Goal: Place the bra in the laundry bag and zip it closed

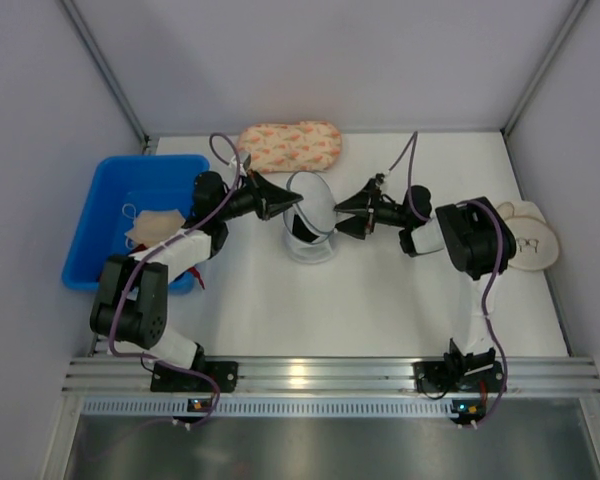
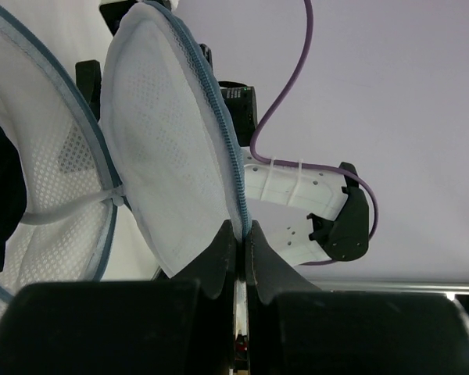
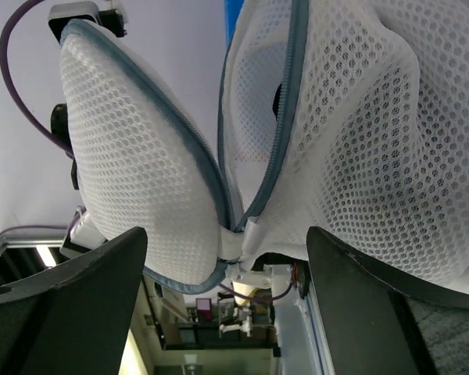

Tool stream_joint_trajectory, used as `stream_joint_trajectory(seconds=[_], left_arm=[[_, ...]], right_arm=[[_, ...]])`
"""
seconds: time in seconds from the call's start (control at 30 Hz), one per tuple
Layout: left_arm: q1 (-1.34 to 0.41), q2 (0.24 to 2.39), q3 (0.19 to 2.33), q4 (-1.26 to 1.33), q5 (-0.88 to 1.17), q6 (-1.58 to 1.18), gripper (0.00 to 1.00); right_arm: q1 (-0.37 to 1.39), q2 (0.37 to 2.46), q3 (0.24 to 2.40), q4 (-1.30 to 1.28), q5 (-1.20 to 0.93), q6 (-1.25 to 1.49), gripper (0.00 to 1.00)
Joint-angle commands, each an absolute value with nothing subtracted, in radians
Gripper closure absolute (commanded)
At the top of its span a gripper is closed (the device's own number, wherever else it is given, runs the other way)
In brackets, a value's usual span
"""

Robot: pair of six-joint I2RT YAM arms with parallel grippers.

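Note:
The laundry bag (image 1: 312,222) stands at the table's middle, a white mesh dome with its lid half raised upright. The black bra (image 1: 302,229) lies inside it; a dark part of it shows at the left edge of the left wrist view (image 2: 0,187). My left gripper (image 1: 291,203) is shut on the lid's blue zipper edge (image 2: 233,176), pinched between its fingertips (image 2: 242,233). My right gripper (image 1: 341,217) is open at the bag's right side. In the right wrist view the mesh bag (image 3: 141,164) and the zipper's end (image 3: 250,228) sit just above the open gripper (image 3: 230,269).
A blue plastic bin (image 1: 98,215) with a beige cloth (image 1: 156,226) stands at the left. A peach patterned pouch (image 1: 290,147) lies at the back. A beige round-cupped bra (image 1: 536,236) lies at the right edge, behind the right arm.

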State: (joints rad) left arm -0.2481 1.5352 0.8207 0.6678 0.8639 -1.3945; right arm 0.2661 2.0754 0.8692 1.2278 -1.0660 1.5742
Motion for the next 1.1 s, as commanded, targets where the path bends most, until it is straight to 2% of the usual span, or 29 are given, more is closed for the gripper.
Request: stream_joint_trajectory(seconds=[0.0,0.13,0.23,0.33,0.4,0.47,0.63,0.67,0.77,0.8,0.83,0.9,0.93,1.07], left_arm=[[-0.235,1.546,0.811,0.756,0.876,-1.408,1.00],[-0.218,1.555,0.811,0.727,0.876,-1.385,1.00],[-0.195,1.580,0.810,0.722,0.890,-1.373,1.00],[-0.181,1.637,0.839,0.723,0.936,-1.359,1.00],[-0.172,1.670,0.862,0.709,0.956,-1.315,1.00],[-0.167,1.693,0.890,0.687,0.965,-1.296,1.00],[-0.163,1.715,0.971,0.539,0.962,-1.140,1.00],[-0.158,1.713,0.980,0.488,0.947,-1.114,1.00],[-0.137,1.698,1.058,0.346,0.885,-0.941,0.85],[-0.130,1.694,1.092,0.175,0.849,-0.784,0.79],[-0.130,1.687,1.165,0.103,0.816,-0.700,0.69],[-0.132,1.681,1.218,-0.050,0.723,-0.509,0.59],[-0.130,1.674,1.267,-0.093,0.692,-0.458,0.46],[-0.141,1.626,1.347,-0.170,0.601,-0.164,0.27]], right_arm=[[0.294,2.111,0.916,1.574,-1.054,1.637,0.18],[0.305,2.118,0.922,1.612,-1.060,1.666,0.32],[0.304,2.108,0.914,1.635,-1.069,1.672,0.51],[0.304,2.100,0.908,1.649,-1.080,1.675,0.62],[0.304,2.095,0.908,1.657,-1.085,1.678,0.64],[0.305,2.094,0.908,1.664,-1.091,1.684,0.71],[0.302,2.085,0.905,1.684,-1.104,1.697,1.00],[0.304,2.082,0.900,1.686,-1.106,1.698,1.00],[0.304,2.074,0.896,1.684,-1.108,1.701,1.00],[0.304,2.074,0.896,1.684,-1.111,1.704,1.00],[0.304,2.072,0.894,1.683,-1.112,1.704,1.00],[0.304,2.071,0.894,1.683,-1.114,1.710,1.00],[0.304,2.068,0.891,1.680,-1.112,1.709,1.00],[0.305,2.045,0.874,1.625,-1.112,1.683,1.00]])
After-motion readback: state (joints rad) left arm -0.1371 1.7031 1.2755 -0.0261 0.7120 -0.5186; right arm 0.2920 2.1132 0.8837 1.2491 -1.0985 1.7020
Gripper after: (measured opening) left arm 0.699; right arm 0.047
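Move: The left hand already pinches the raised lid's zip edge. The bag's opening that it is to cover lies about 9 cm below, 2 cm back and 2 cm right, with the black bra some 13 cm below, 2 cm back and 1 cm right. The patterned pillow is roughly 22 cm ahead, 24 cm down. For the right hand, the small hinge tab sits almost between its open fingers, about 2 cm left and 1 cm lower. Down about 5.5 cm, with some forward and left, the left hand lowers the lid over the bag's opening. It then opens wide, lets go of the zip edge and swings off forward-left towards the pillow, rising slightly and rolling some 30 degrees. Meanwhile the right hand eases 1 cm left and pinches the hinge tab shut between its fingers, then holds nearly still. ##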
